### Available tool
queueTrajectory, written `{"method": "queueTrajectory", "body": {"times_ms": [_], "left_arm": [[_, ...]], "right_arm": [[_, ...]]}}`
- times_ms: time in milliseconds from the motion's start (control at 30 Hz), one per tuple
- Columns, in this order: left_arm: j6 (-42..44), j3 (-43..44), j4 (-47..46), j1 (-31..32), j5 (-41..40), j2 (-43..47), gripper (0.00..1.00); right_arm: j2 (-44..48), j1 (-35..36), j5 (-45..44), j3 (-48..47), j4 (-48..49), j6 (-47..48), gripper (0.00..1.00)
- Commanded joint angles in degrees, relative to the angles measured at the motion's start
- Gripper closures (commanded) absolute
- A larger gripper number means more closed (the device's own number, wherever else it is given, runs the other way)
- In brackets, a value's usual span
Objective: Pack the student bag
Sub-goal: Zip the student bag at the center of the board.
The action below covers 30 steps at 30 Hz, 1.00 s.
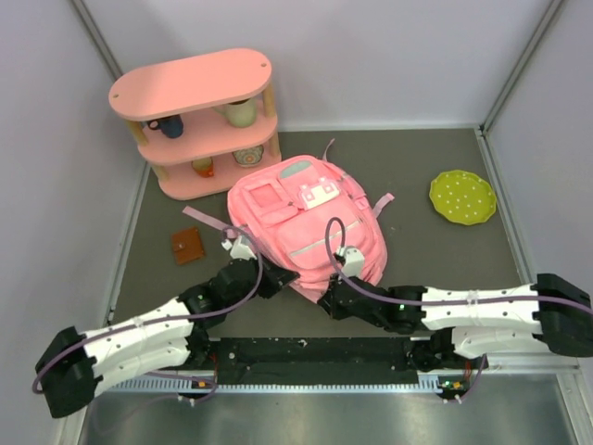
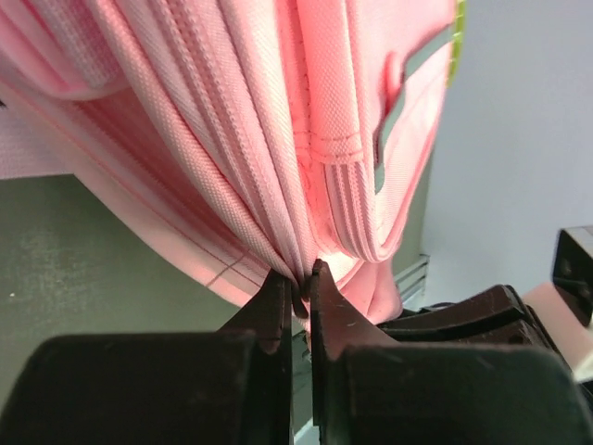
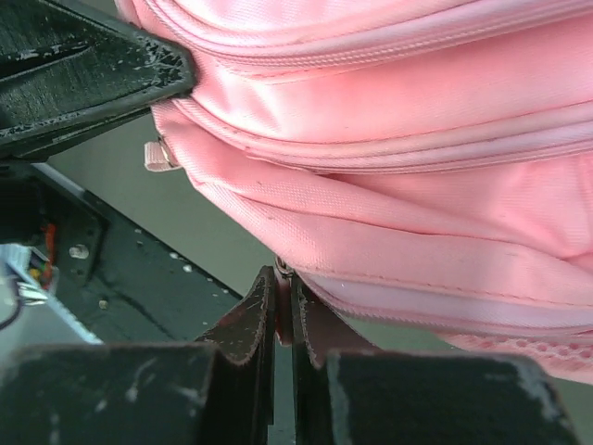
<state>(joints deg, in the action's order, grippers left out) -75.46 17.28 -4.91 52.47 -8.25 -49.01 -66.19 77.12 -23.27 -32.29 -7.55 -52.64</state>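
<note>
The student bag (image 1: 301, 218), a soft pink backpack with front pockets and a white-and-pink patch, lies flat in the middle of the table. Both grippers are at its near edge. My left gripper (image 1: 278, 280) is shut on a fold of the bag's fabric beside a zip seam (image 2: 298, 281); the bag (image 2: 278, 139) fills that view. My right gripper (image 1: 324, 298) is shut on a small pink zip pull (image 3: 283, 289) at the bag's lower seam, under the bag's body (image 3: 417, 185). The black body of the left gripper (image 3: 83, 65) shows close by, at the upper left of the right wrist view.
A pink oval three-tier shelf (image 1: 195, 120) with cups and small items stands at the back left. A small brown flat thing (image 1: 188, 246) lies left of the bag. A green dotted plate (image 1: 461, 197) sits at the right. Grey walls close in the table.
</note>
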Motion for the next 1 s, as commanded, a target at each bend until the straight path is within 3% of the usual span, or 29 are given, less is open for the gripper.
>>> {"method": "queueTrajectory", "body": {"times_ms": [0, 100, 267, 533, 733, 900, 933, 967], "left_arm": [[3.9, 3.5, 11.9, -2.9, -10.0, 10.0, 1.0], [6.9, 4.3, 16.6, -8.3, -5.0, 13.5, 1.0], [10.2, 2.8, 15.7, -15.8, 4.4, 15.1, 1.0], [16.8, 7.8, 24.1, -23.8, 6.8, 16.6, 1.0], [23.5, 9.6, 26.2, -33.3, 17.4, 14.5, 1.0], [27.2, 13.2, 27.7, -35.3, 19.9, 11.1, 1.0], [27.3, 13.4, 28.4, -35.4, 20.5, 11.2, 0.96], [27.3, 13.3, 28.7, -35.4, 20.8, 11.6, 0.83]], "right_arm": [[7.7, -0.7, -5.0, 1.6, -10.1, -0.7, 1.0], [10.5, -1.8, -4.0, 3.0, -11.6, -0.4, 1.0], [11.0, -3.2, -2.7, 2.9, -15.8, 0.2, 1.0], [11.5, -4.9, -1.0, 4.3, -18.5, -1.2, 1.0], [7.1, -5.7, 20.1, 2.6, -1.7, 11.2, 1.0], [-3.5, -5.6, 30.9, -3.5, 4.7, 15.7, 1.0], [-4.7, -5.5, 32.4, -4.0, 5.5, 16.0, 1.0], [-6.0, -5.4, 33.5, -4.5, 5.9, 15.9, 1.0]]}}
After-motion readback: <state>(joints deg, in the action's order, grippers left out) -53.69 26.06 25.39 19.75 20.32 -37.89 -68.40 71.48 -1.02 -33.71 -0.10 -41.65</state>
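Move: The pink student bag is already pinched by both hands at its near end. Its middle lies about 14 cm ahead and 3 cm right of the left hand, slightly below it. The zip pull, already in the right fingers, is roughly 6 cm back, 7 cm right and 3 cm below the left hand. From the right hand the bag's middle is about 20 cm ahead and 4 cm left. The brown wallet lies some 8 cm ahead, 28 cm left and lower from the left hand. The bag's near left edge, still pinched in the left fingers, is lifted about 3 cm and then dragged some 9 cm left, sinking a little at the end. The zip pull stays clamped in the right hand, which first rises 3 cm and eases slightly right, then follows left and back by about 5 cm, turning counter-clockwise and sinking late. ##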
